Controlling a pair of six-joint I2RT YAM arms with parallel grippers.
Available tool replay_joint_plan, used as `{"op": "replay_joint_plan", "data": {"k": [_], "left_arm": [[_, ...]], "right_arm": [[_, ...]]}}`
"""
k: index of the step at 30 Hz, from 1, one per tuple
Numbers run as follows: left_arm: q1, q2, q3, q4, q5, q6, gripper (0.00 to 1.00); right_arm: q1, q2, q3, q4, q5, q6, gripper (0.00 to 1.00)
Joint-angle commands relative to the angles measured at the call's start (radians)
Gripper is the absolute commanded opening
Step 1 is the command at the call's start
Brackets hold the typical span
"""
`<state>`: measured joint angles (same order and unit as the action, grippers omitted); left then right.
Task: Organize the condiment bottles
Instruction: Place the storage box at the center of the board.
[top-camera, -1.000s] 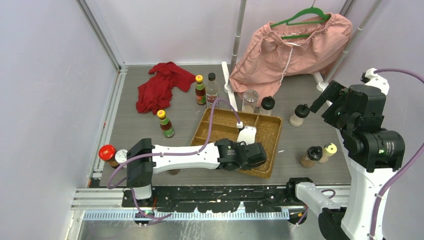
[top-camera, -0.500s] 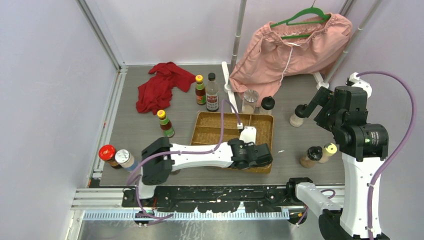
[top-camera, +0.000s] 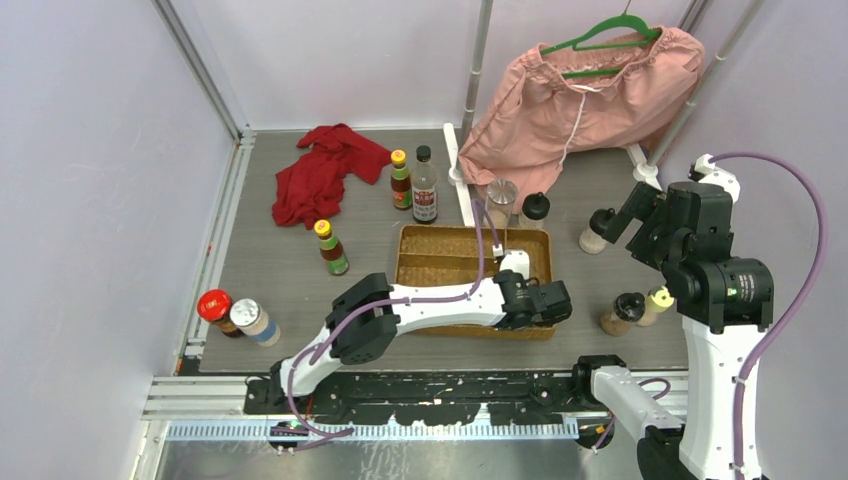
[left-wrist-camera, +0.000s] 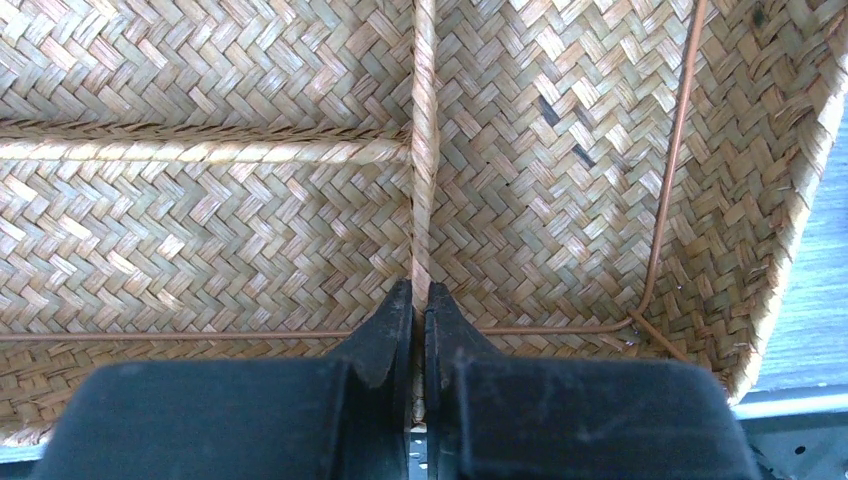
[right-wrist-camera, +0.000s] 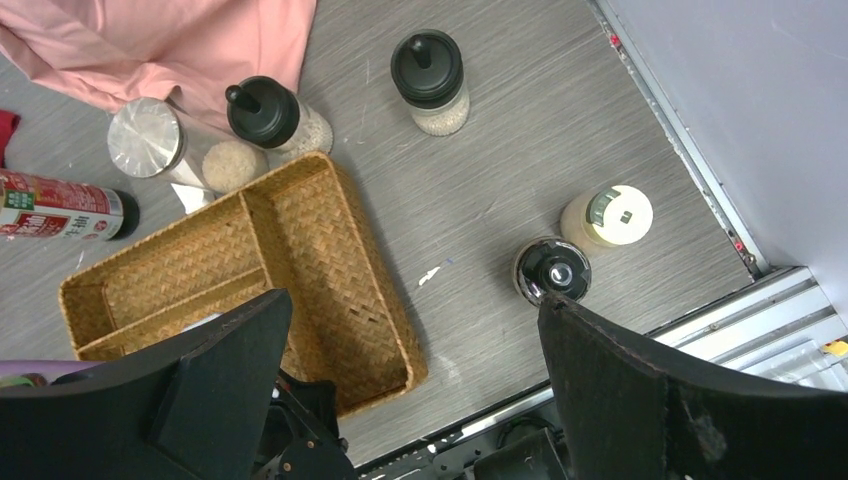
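My left gripper (top-camera: 515, 318) (left-wrist-camera: 420, 300) is shut on the divider of the woven wicker tray (top-camera: 440, 262) (left-wrist-camera: 600, 150), close to the near wall. The tray holds no bottles. Behind it stand a yellow-capped sauce (top-camera: 401, 180), a black-capped clear bottle (top-camera: 425, 185), a silver-lidded jar (top-camera: 500, 200) (right-wrist-camera: 145, 140) and a black-capped shaker (top-camera: 535, 210) (right-wrist-camera: 268, 112). Right of it are a black-lidded shaker (top-camera: 598, 232) (right-wrist-camera: 428, 75), a black grinder (top-camera: 625, 312) (right-wrist-camera: 552, 270) and a yellow-lidded shaker (top-camera: 655, 303) (right-wrist-camera: 610, 215). My right gripper (top-camera: 628, 222) (right-wrist-camera: 415, 300) hangs open above them.
A second yellow-capped sauce (top-camera: 332, 248) stands left of the tray. A red-lidded jar (top-camera: 215, 308) and a white-lidded jar (top-camera: 250, 318) stand at the front left edge. A red cloth (top-camera: 320, 175) lies at the back left. Pink shorts (top-camera: 580, 100) hang on a rack at the back right.
My left arm has reached further right, holding the tray, and the tray has turned square to the table edge. My right gripper has sunk lower and settled.
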<state>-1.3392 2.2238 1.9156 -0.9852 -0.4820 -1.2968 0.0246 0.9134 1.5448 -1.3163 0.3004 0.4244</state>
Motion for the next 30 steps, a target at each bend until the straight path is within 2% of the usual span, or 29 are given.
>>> {"op": "replay_joint_plan", "data": {"k": [1,8,16,19,24,30], "left_arm": [[0.012,-0.025,0.018,-0.093,-0.054,-0.112,0.00],[0.026,-0.067,-0.083,-0.061,-0.049,-0.143,0.00],[0.045,-0.019,-0.026,-0.075,0.040,-0.072,0.01],[0.046,-0.016,-0.020,-0.042,0.072,-0.022,0.09],[0.046,-0.024,-0.028,0.005,0.101,0.064,0.33],[0.042,-0.074,-0.075,0.083,0.118,0.182,0.39]], "right_arm": [[0.005,-0.008,-0.016,0.042,-0.014,-0.012,1.00],[0.004,-0.004,-0.020,0.046,-0.022,-0.010,1.00],[0.004,-0.003,-0.024,0.048,-0.023,-0.010,1.00],[0.004,-0.004,-0.027,0.048,-0.023,-0.010,1.00],[0.004,0.002,-0.035,0.051,-0.037,-0.010,1.00],[0.005,-0.001,-0.059,0.059,-0.048,-0.009,1.00]]}}
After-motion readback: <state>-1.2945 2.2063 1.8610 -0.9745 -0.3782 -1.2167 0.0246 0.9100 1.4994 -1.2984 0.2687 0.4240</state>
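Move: The storage box's divider is already pinched near its close end in the left gripper; the box's middle is about 6 cm left, 4 cm ahead and 2 cm below. The box spot has its middle roughly 9 cm left and 4 cm ahead. Beyond the far rim stand the glass jar, some 17 cm ahead and 2 cm left, the black-cap shaker, 16 cm ahead and 4 cm right, and the red-label bottle, 17 cm ahead and 16 cm left. From the right hand the box spot is about 29 cm left, 3 cm ahead and 31 cm below. Bring the left gripper about 2.5 cm to the left, sinking about 1 cm and turning slightly counter-clockwise, with the divider still pinched so the storage box comes along towards the board's centre. Hold it there briefly, then open the fingers to over a third, easing about 1 cm back right and turning some 10 degrees clockwise around the divider. ##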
